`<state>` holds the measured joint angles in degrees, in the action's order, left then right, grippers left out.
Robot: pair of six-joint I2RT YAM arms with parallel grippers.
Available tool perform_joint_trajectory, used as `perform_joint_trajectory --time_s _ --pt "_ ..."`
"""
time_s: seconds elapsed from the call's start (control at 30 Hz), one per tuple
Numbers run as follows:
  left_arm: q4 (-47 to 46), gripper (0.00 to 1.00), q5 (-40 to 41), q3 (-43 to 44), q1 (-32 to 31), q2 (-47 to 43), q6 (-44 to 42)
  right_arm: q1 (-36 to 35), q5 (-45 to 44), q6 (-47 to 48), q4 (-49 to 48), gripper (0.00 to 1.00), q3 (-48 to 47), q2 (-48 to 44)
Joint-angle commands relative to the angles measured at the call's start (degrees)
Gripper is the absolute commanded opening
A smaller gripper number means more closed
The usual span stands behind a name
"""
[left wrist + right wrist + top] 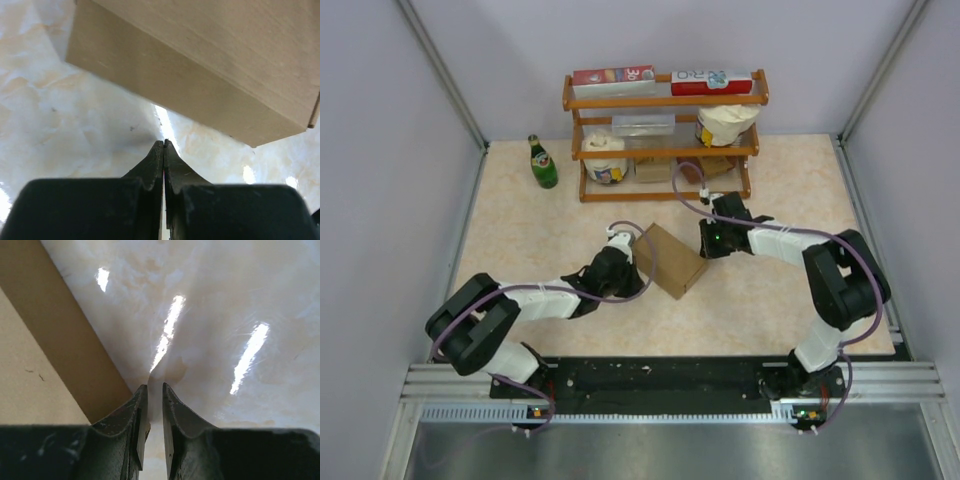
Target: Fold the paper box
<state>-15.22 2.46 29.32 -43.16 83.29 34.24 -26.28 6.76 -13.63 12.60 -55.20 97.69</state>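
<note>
The paper box (670,261) is a closed kraft-brown cardboard box lying aslant on the table between my two arms. My left gripper (631,260) is at its left side. In the left wrist view it (164,142) is shut and empty, low over the table, with the box (200,75) just ahead of the tips and apart from them. My right gripper (705,249) is at the box's right corner. In the right wrist view it (155,386) is all but shut, a narrow gap showing only table, with the box (50,340) beside its left finger.
A wooden shelf (665,100) at the back holds red-and-white cartons (613,76), a clear plastic box and jars. A green bottle (542,163) stands left of it. Grey walls close in the table on the left, right and back.
</note>
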Motion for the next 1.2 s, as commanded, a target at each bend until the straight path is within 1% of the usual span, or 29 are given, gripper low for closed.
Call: perform_joint_trajectory --time_s 0.0,0.1,0.27,0.5,0.77,0.97,1.03,1.1,1.17 --pt "-2.71 0.00 -5.35 1.08 -1.49 0.91 -0.40 -1.57 4.39 0.54 -0.12 0.18 1.93 -2.24" --pt "-0.87 0.00 -6.15 2.66 -3.51 1.53 -1.19 -3.50 4.40 -0.43 0.40 0.18 4.04 -3.55" --pt "1.33 0.00 -4.57 3.46 -6.67 2.06 -1.02 -7.29 2.56 -2.63 1.20 0.18 7.21 -5.58" --pt "1.69 0.00 -4.39 3.64 -7.99 2.93 0.39 -9.14 2.46 -5.62 2.16 0.18 10.11 -7.60" --pt "1.07 0.00 -4.48 5.74 -9.84 4.34 2.41 -12.56 5.36 -9.05 2.17 0.18 13.01 -11.03" --pt "2.39 0.00 -4.75 5.48 -10.46 2.85 3.11 -13.36 5.98 -9.40 3.31 0.18 14.42 -12.87" --pt "4.75 0.00 -3.08 4.70 -10.46 1.19 3.20 -13.36 2.49 -9.49 4.36 0.18 14.68 -14.62" --pt "8.00 0.00 0.34 3.90 -10.37 -1.27 3.38 -13.01 -2.61 -9.75 5.58 0.21 14.68 -16.73" --pt "13.96 0.00 3.68 4.34 -9.93 -3.56 3.82 -11.52 -6.48 -9.05 6.91 0.22 13.55 -18.14"
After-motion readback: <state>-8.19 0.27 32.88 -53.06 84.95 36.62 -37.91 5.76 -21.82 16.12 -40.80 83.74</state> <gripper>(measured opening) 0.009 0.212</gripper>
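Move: The paper box lies askew between the hands, at about fingertip height: its middle is roughly 9 cm ahead of the left hand and 9 cm to its right. From the right hand, at the box's right-hand corner, that middle is some 10 cm to the left and 1 cm back. The wooden rack's lowest rail is about 18 cm ahead of the right hand and 11 cm to its left. Right fingers push the box's end back about 11 cm while shut left fingers go back-right some 7 cm. ##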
